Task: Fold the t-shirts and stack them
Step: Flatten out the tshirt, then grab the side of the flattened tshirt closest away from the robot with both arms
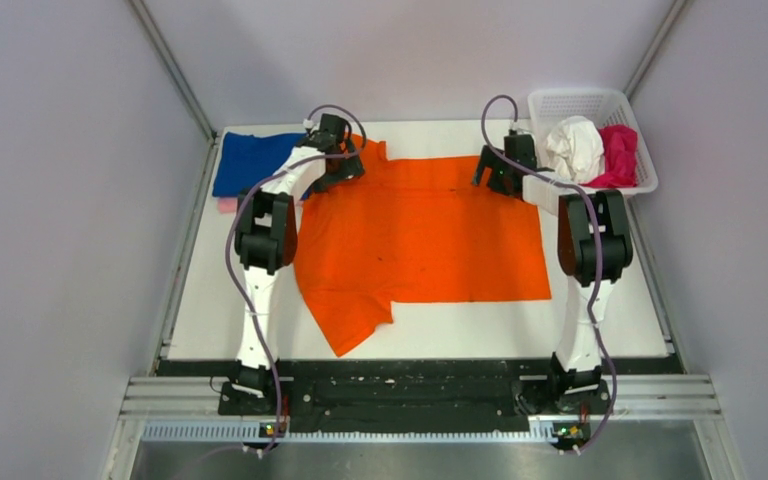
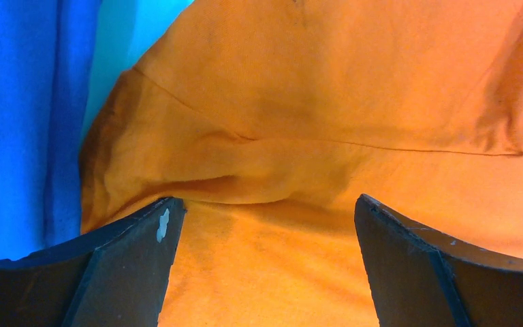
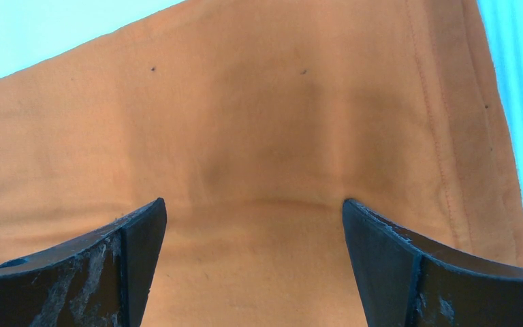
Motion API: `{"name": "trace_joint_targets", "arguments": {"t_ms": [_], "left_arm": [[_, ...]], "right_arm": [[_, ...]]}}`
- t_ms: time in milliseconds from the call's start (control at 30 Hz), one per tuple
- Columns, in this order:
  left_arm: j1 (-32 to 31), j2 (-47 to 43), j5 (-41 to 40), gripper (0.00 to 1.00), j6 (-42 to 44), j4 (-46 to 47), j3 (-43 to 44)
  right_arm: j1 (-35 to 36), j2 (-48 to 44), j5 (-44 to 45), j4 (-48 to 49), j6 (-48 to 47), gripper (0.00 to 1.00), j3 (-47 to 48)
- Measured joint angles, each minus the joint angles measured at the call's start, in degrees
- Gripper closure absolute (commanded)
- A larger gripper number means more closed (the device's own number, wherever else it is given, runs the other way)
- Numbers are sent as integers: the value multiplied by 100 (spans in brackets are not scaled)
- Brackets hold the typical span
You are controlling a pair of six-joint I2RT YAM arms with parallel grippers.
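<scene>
A bright orange t-shirt (image 1: 420,230) lies spread flat across the table, collar to the left and hem to the right. My left gripper (image 1: 337,165) stands open, pressed down on the shirt's far left part by the sleeve; orange cloth (image 2: 265,259) fills the gap between its fingers. My right gripper (image 1: 492,170) is open too, tips down on the far right corner near the hem (image 3: 259,225). A folded royal blue t-shirt (image 1: 250,160) lies at the far left with a pale pink one (image 1: 226,204) peeking from under it. White (image 1: 572,148) and magenta (image 1: 618,152) t-shirts sit crumpled in the basket.
The white lattice basket (image 1: 585,102) stands at the far right corner, close behind my right arm. White table (image 1: 610,320) shows to the right of and in front of the orange shirt. Grey walls close in both sides.
</scene>
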Motion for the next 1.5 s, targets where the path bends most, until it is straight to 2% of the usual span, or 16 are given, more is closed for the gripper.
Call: {"name": "trace_joint_targets", "arguments": {"t_ms": [167,267,367,467,567,633,767,867,967,1067,1200,1300,1500], "left_arm": [[11,-20,350,1,151,39,74],[-17,-361,522,1,170,170,-348],[-118,-1250,634,1,160,223,-1311],[-354,-2520,614,1,76,437,-2636],[-944,-4035,345,1,-131,444,-4072],[-1519,-4837,140,1,-330,402,-4817],[-2586,-5954,-125,1,-879,76,-6155],[-3141,-6441,-262,5,-1419,-354,-7051],[-3582,-6679,-256,11,-1897,-772,-7654],[-3864,-6749,-238,23,-2271,-977,-7945],[-3932,-6690,-262,28,-2459,-909,-7956],[-3939,-6435,-282,38,-2507,-820,-7903],[-3941,-5989,-254,50,-2546,-713,-7753]], "right_arm": [[-13,-166,-116,-201,-33,1,-118],[-17,-957,-94,-350,13,1,-922],[-17,-2155,24,-479,186,1,-1790],[-24,-3576,129,-422,472,1,-2638],[-28,-4730,229,-352,807,1,-3405],[-33,-5086,299,-407,964,1,-3735],[-59,-5410,479,-704,1259,1,-4251],[-68,-5543,597,-905,1390,1,-4424],[-68,-5633,713,-1038,1451,1,-4452],[-68,-5661,807,-1084,1458,1,-4452],[-68,-5663,857,-1130,1502,2,-4511],[-68,-5670,879,-1180,1545,2,-4564],[-68,-5851,1064,-1233,1635,2,-4736]]}}
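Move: The near sleeve's outer corner lies about 45 cm back towards the base from the left hand, 3 cm to its right and some 4 cm lower; the blue stack is roughly 21 cm left of that hand and 3 cm farther out. From the right hand, the t-shirt's near right corner is about 29 cm back, 14 cm to the right and 4 cm below, the basket some 10 cm ahead and 27 cm to the right, and the sleeve corner about 43 cm back and 38 cm left. The left hand lifts off the far part of the shirt, swings back over the cloth some 43 cm in an arc that peaks about 9 cm up and bows to the right, then sinks onto the near sleeve's corner, fingers tipping about 20 degrees steeper and closing roughly halfway around the corner without yet pinching it. Meanwhile the right hand, fingers wide open, comes free of the cloth too, rises about 11 cm and draws back some 23 cm and a little right towards the near right corner, turning clockwise and easing down to hover above the shirt's right edge. ##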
